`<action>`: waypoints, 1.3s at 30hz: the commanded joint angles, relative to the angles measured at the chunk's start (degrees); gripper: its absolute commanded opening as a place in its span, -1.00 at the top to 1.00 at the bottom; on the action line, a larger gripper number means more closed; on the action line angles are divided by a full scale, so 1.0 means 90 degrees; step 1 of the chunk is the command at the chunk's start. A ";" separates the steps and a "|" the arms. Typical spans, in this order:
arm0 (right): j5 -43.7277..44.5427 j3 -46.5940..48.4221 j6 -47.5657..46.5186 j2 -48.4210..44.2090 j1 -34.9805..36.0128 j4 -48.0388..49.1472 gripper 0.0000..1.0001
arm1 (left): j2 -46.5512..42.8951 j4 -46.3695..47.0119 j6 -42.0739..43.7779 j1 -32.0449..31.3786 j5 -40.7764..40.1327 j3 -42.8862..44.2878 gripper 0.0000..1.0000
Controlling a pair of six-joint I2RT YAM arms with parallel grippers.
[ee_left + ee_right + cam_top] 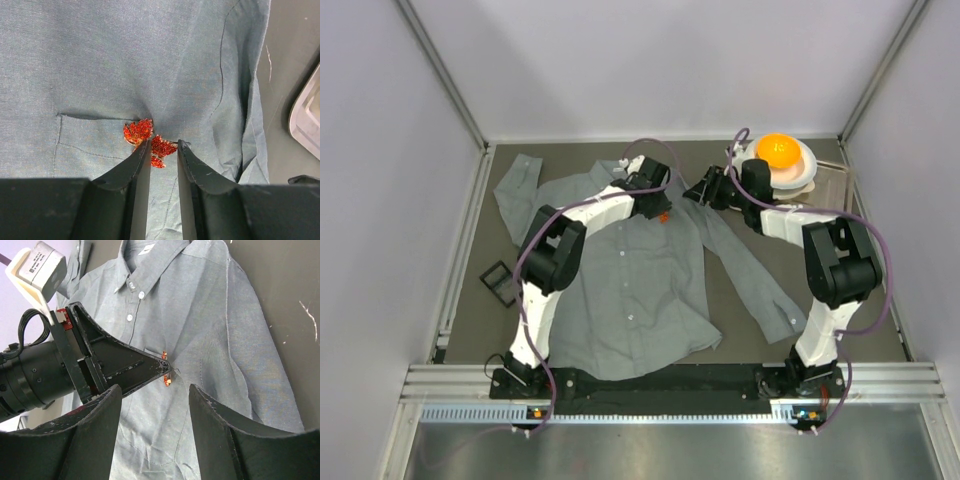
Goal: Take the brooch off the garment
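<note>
The grey garment (620, 290) lies flat and front up on the dark table. The orange-red brooch (161, 146) is pinned beside its chest pocket (85, 135) and also shows as a small orange spot (663, 216) from above. My left gripper (162, 143) points down at it with a narrow gap between the jaws. The brooch's right lobe sits between the fingertips, and the left finger (135, 165) covers part of it. My right gripper (155, 387) hovers open above the shirt and holds nothing. From there the left gripper's tips (167, 371) show at the brooch (167, 381).
An orange bowl (778, 150) rests on a white bowl (804, 172) at the back right, with a clear tray (838, 182) beside it. A small black square frame (498, 280) lies left of the shirt. White walls enclose the table on three sides.
</note>
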 commanded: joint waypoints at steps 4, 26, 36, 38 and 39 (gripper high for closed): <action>-0.0172 0.0186 0.0043 0.0066 -0.0029 0.0387 -0.12 | -0.0557 0.0446 0.0299 -0.0001 0.0377 -0.0261 1.00; -0.0435 0.0410 0.0238 0.0387 0.0146 0.0476 -0.10 | -0.0362 0.1187 0.1148 0.0379 0.1666 -0.0348 1.00; -0.0650 0.0284 0.0921 0.0778 0.0303 0.0993 0.26 | -0.0869 0.1608 0.1724 0.0379 0.1755 -0.1394 1.00; -0.0699 0.0265 0.1048 0.0847 0.0332 0.1061 0.37 | -0.0947 0.1656 0.1773 0.0379 0.1715 -0.1647 1.00; -0.0728 0.0255 0.1097 0.0886 0.0352 0.1090 0.38 | -0.1025 0.1695 0.1851 0.0389 0.1667 -0.1726 1.00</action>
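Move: The brooch sits right at the left fingertips, about 1 cm below the hand point, on the shirt pocket's upper edge. The pocket's middle is some 5 cm back and 3 cm left of that hand, the collar about 9 cm ahead and 10 cm left. From the right hand the brooch is about 7 cm left, hardly 1 cm ahead and 7 cm lower; the plates stand roughly 17 cm to its right and 8 cm ahead. Shut the left fingers slowly from about a third open to nearly closed on the brooch's edge, lifting some 2 cm, then easing back and a little down while turning clockwise about 15 degrees. Hold the right hand still at first, then bring it left about 3 cm and down 2 cm towards the brooch, narrowing its fingers but touching nothing. ##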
